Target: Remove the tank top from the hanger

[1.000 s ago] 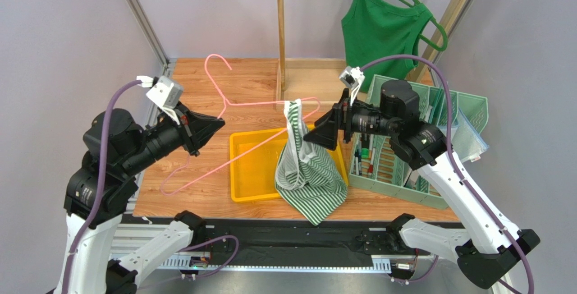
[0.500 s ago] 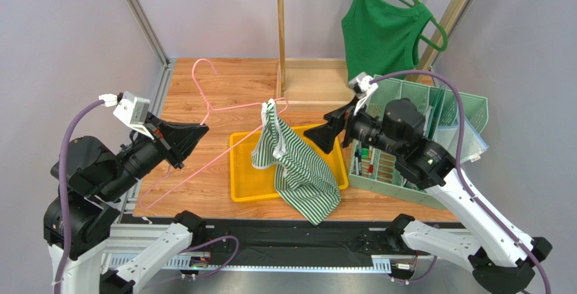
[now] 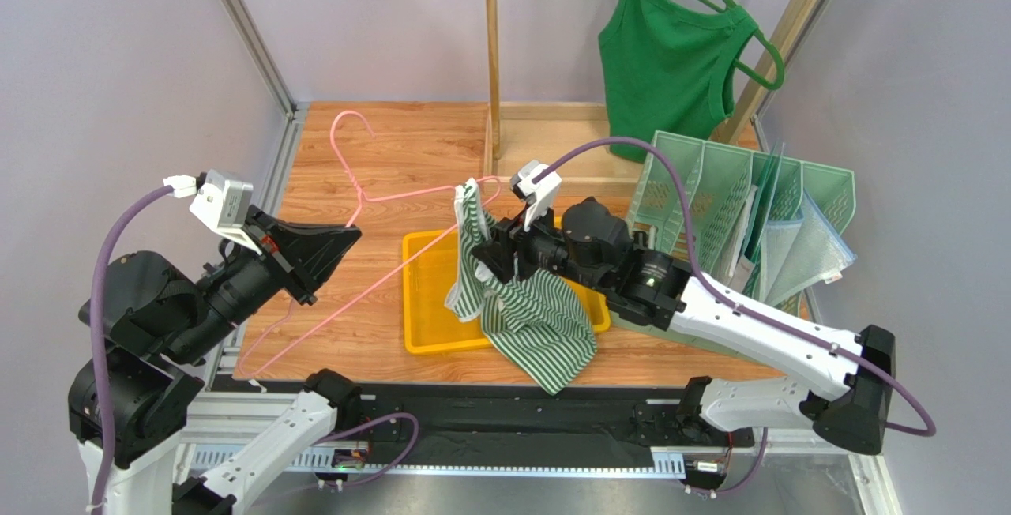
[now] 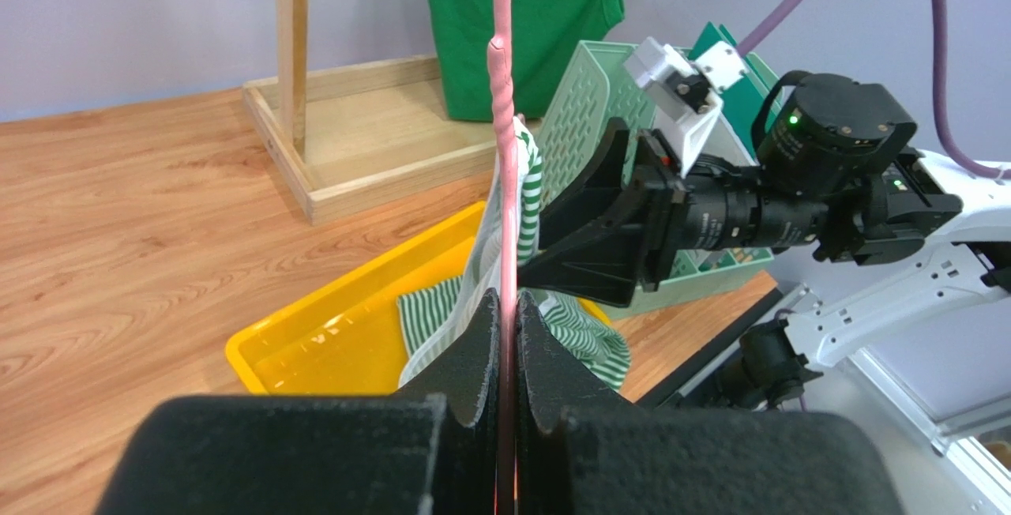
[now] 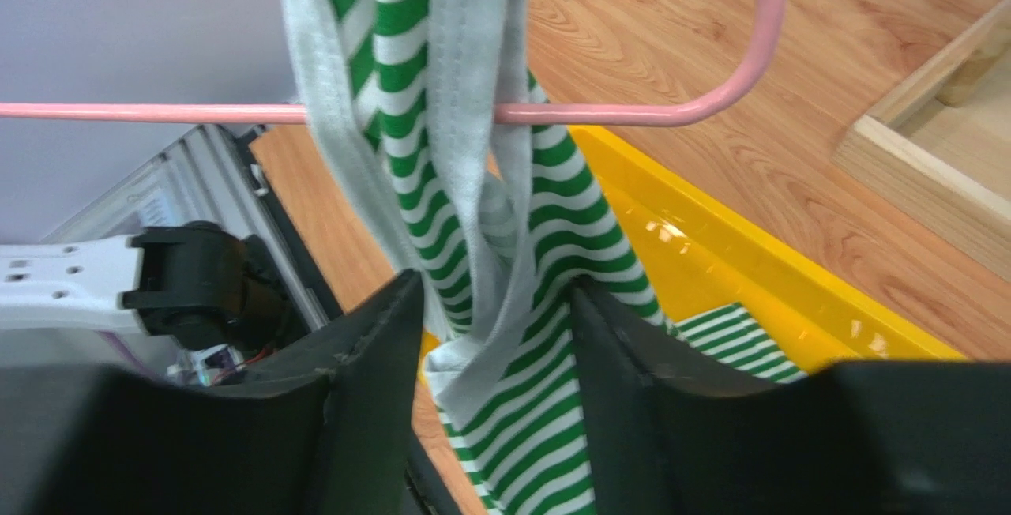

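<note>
A green-and-white striped tank top (image 3: 540, 323) hangs by one strap from the right end of a pink wire hanger (image 3: 392, 193). Its lower part rests over the yellow tray's front edge. My left gripper (image 3: 347, 238) is shut on the hanger's left shoulder wire; in the left wrist view the pink wire (image 4: 506, 148) runs up between the closed fingers of the gripper (image 4: 508, 304). My right gripper (image 3: 482, 264) reaches in from the right, just below the hanger end. In the right wrist view its jaws (image 5: 493, 308) stand apart around the bunched strap (image 5: 469, 171), under the hanger's bend (image 5: 724, 98).
A yellow tray (image 3: 423, 296) lies mid-table under the garment. A teal slotted rack (image 3: 760, 201) stands at the right. A wooden stand (image 3: 491, 53) rises at the back, and a green top on a green hanger (image 3: 671, 53) hangs at the back right.
My right arm has swung left to the striped strap and its jaws have narrowed around it. The left arm has drawn the hanger leftward, and the top has bunched at the hanger's end.
</note>
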`<state>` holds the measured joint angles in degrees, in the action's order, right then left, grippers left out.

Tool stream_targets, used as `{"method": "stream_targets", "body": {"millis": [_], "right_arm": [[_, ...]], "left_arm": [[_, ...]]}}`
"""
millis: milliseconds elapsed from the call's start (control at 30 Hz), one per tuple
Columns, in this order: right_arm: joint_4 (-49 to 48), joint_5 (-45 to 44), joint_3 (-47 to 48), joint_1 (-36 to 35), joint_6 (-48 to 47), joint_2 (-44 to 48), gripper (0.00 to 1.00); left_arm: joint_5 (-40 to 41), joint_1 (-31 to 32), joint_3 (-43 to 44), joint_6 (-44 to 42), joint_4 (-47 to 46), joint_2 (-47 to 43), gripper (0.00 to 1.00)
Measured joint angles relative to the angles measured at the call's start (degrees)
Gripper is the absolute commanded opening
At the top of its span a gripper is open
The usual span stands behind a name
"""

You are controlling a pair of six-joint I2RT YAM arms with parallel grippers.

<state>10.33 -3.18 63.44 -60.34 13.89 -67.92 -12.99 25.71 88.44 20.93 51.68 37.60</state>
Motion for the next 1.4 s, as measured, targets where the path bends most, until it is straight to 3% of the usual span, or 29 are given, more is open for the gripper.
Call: {"method": "stream_targets", "body": {"millis": [33,200,567,733,867,1033,1233,1400], "right_arm": [[-0.28,-1.38,-0.11,-0.26,0.07,-0.72,0.40],[-1.18,-8.02,-0.74,-0.39,0.26,-1.75,0.00],[0.81,-14.93,-0.48,2.34,1.62,-1.11,0.00],[2.36,-10.58,0.02,11.93,5.14,1.40,0.00],[3.30,-5.07,1.97,15.65,6.69,2.03,0.00],[6.91,-0.74,9.18,16.37,6.58,1.16,0.00],[9.33,-3.02,21.57,17.79,4.04,-0.96,0.00],[9.44,-2.62,26.67,17.84,3.08,-2.32,0.00]], "left_arm": [[0.00,0.00,-0.02,0.02,0.07,-0.07,0.00],[0.22,0.00,-0.52,0.04,0.59,-0.50,0.00],[5.25,0.00,-1.55,-0.35,4.24,-2.64,0.00],[6.62,0.02,-3.23,-0.46,6.75,-2.97,0.00],[8.66,0.04,-4.48,-0.44,7.45,-3.13,0.00],[14.34,0.04,-5.40,-0.37,8.44,-5.79,0.00],[18.71,0.00,-5.49,-0.22,10.58,-9.68,0.00],[21.59,0.00,-5.53,-0.07,10.71,-12.85,0.00]]}}
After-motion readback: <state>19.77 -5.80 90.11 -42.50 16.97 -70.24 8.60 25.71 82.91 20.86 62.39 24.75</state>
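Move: The tank top's bunched strap end sits between the right hand's half-open fingers, about 1 cm ahead, 2 cm left and level with them. The hanger's right shoulder tip, still through a strap, is some 6 cm ahead, 0 cm sideways and 4 cm above; the yellow tray is roughly 8 cm ahead, 2 cm right and 25 cm below. From the left hand, which already holds the hanger's neck, that strap end lies about 7 cm ahead, 16 cm right and 14 cm lower. Right pinches the tank top, draws it forward-right, then up 17 cm; left pulls the hanger left and down. ##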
